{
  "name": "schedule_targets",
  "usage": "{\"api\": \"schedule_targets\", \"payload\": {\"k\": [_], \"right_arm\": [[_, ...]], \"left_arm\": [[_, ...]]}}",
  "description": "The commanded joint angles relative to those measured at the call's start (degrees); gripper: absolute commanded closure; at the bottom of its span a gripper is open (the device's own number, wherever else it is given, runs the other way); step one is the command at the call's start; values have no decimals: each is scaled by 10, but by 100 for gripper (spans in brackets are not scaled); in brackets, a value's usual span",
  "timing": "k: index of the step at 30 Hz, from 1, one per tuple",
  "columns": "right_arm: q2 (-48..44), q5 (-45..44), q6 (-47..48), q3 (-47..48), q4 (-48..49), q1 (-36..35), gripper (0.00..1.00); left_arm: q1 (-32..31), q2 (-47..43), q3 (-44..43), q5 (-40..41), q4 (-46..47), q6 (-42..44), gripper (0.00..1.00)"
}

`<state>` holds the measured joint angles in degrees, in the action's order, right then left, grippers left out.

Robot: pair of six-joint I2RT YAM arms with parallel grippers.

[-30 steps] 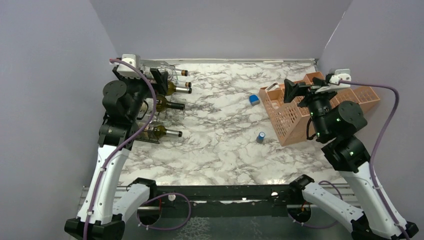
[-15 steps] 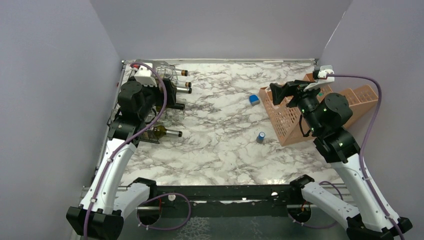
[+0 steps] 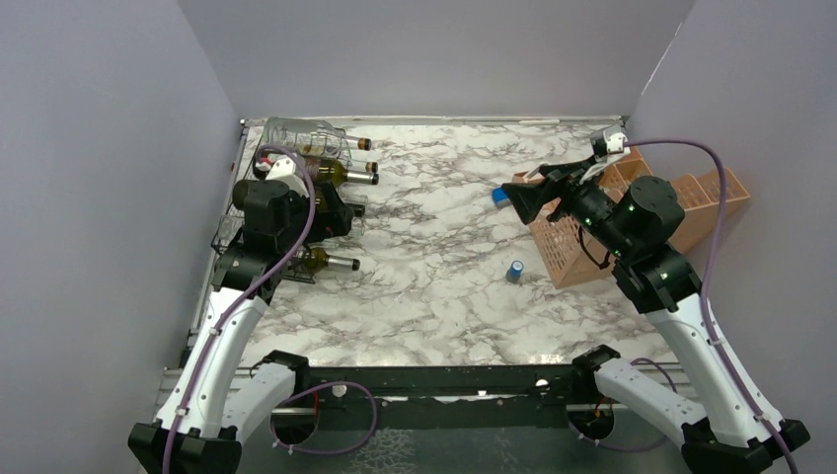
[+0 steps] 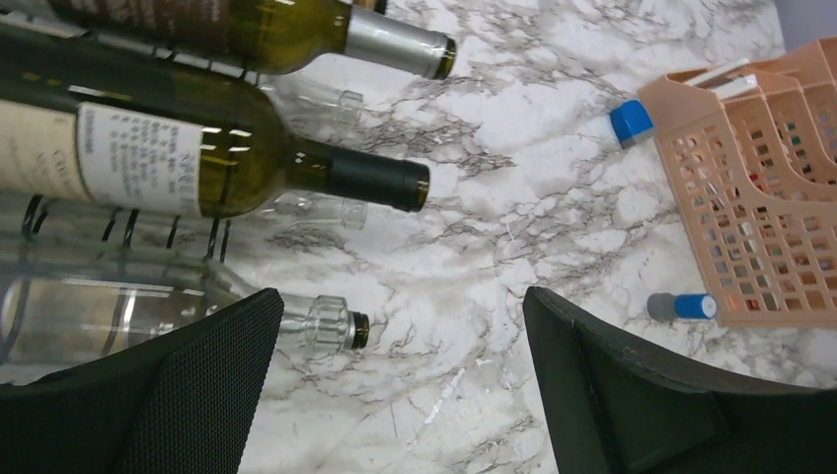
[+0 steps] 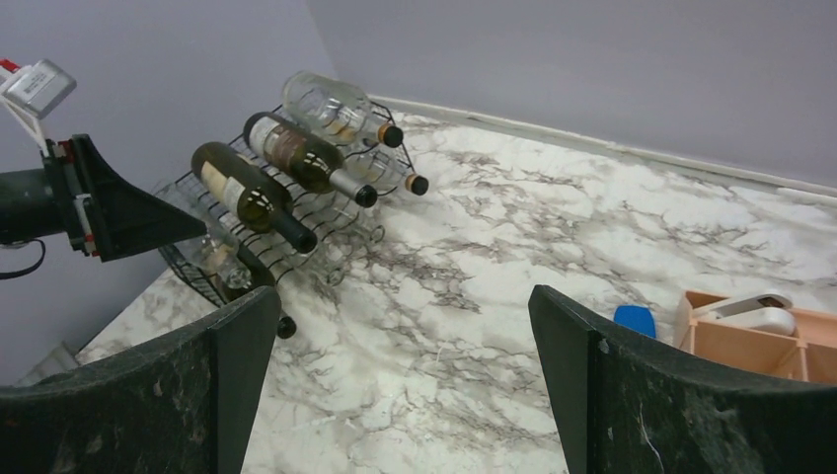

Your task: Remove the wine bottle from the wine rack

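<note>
The black wire wine rack (image 3: pixel 233 227) stands at the table's left edge and holds several wine bottles lying with their necks to the right. A green bottle with a pale label and black foil neck (image 4: pixel 247 158) lies on the rack. Above it is a silver-necked one (image 4: pixel 390 44), and below it a clear bottle (image 4: pixel 306 321). My left gripper (image 4: pixel 403 301) hangs open by the bottle mouths (image 3: pixel 336 212), with only marble and the end of the clear bottle's neck between its fingers. My right gripper (image 3: pixel 523 193) is open over mid-table, facing the rack (image 5: pixel 266 232), and holds nothing (image 5: pixel 400 301).
A salmon-orange crate (image 3: pixel 582 247) stands at the right, with a white object (image 5: pixel 750 311) in one compartment. A blue cap (image 3: pixel 501 197) and a small blue-grey cylinder (image 3: pixel 515 270) lie on the marble near it. Purple walls close in the left, back and right.
My left gripper has dropped from the rack's top tier to the front of the lower bottles. My right gripper has swung left from over the crate toward mid-table. Both stayed open.
</note>
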<state>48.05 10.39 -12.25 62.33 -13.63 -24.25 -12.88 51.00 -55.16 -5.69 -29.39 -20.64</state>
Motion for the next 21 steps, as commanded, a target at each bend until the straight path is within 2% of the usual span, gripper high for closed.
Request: {"api": "schedule_targets", "payload": {"k": [1, 6, 12, 15, 18, 21], "right_arm": [[3, 61, -23, -9, 18, 4, 1], [2, 65, -34, -10, 9, 4, 1], [3, 68, -31, -18, 8, 4, 1], [4, 72, -31, -21, 9, 4, 1], [1, 79, -33, -29, 12, 4, 1], [-6, 79, -34, -39, 16, 4, 1]], "left_arm": [[-4, -26, -10, 146, -76, -83, 1], [-5, 19, -63, 291, -174, -103, 1], [-3, 109, -142, 372, -285, -186, 1], [13, 153, -180, 395, -325, -218, 1], [51, 179, -204, 374, -337, -233, 1], [103, 188, -204, 357, -330, -245, 7]]}}
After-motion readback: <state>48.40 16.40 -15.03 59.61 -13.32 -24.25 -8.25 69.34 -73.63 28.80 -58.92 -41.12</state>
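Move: The nearest top-layer clear bottle has its neck just off the left hand's open fingers; its middle is about 13 cm left, 1 cm back and 7 cm below. The green bottle beside it is some 6 cm ahead, 9 cm left and 7 cm below the hand; the lower green bottle, 5 cm back, 10 cm left and 17 cm below. From the right hand the clear bottle is roughly 48 cm left, about level fore and aft, and 20 cm lower. Leftward by some 12 cm and sinking about 3 cm, the left hand sweeps from the neck side of the clear bottle towards its body, near the front corner of the rack. On the way the wrist swings about 45 degrees counter-clockwise and tips the fingers more steeply down; they stay wide open. The right hand, open and empty, eases a couple of centimetres down and left. ##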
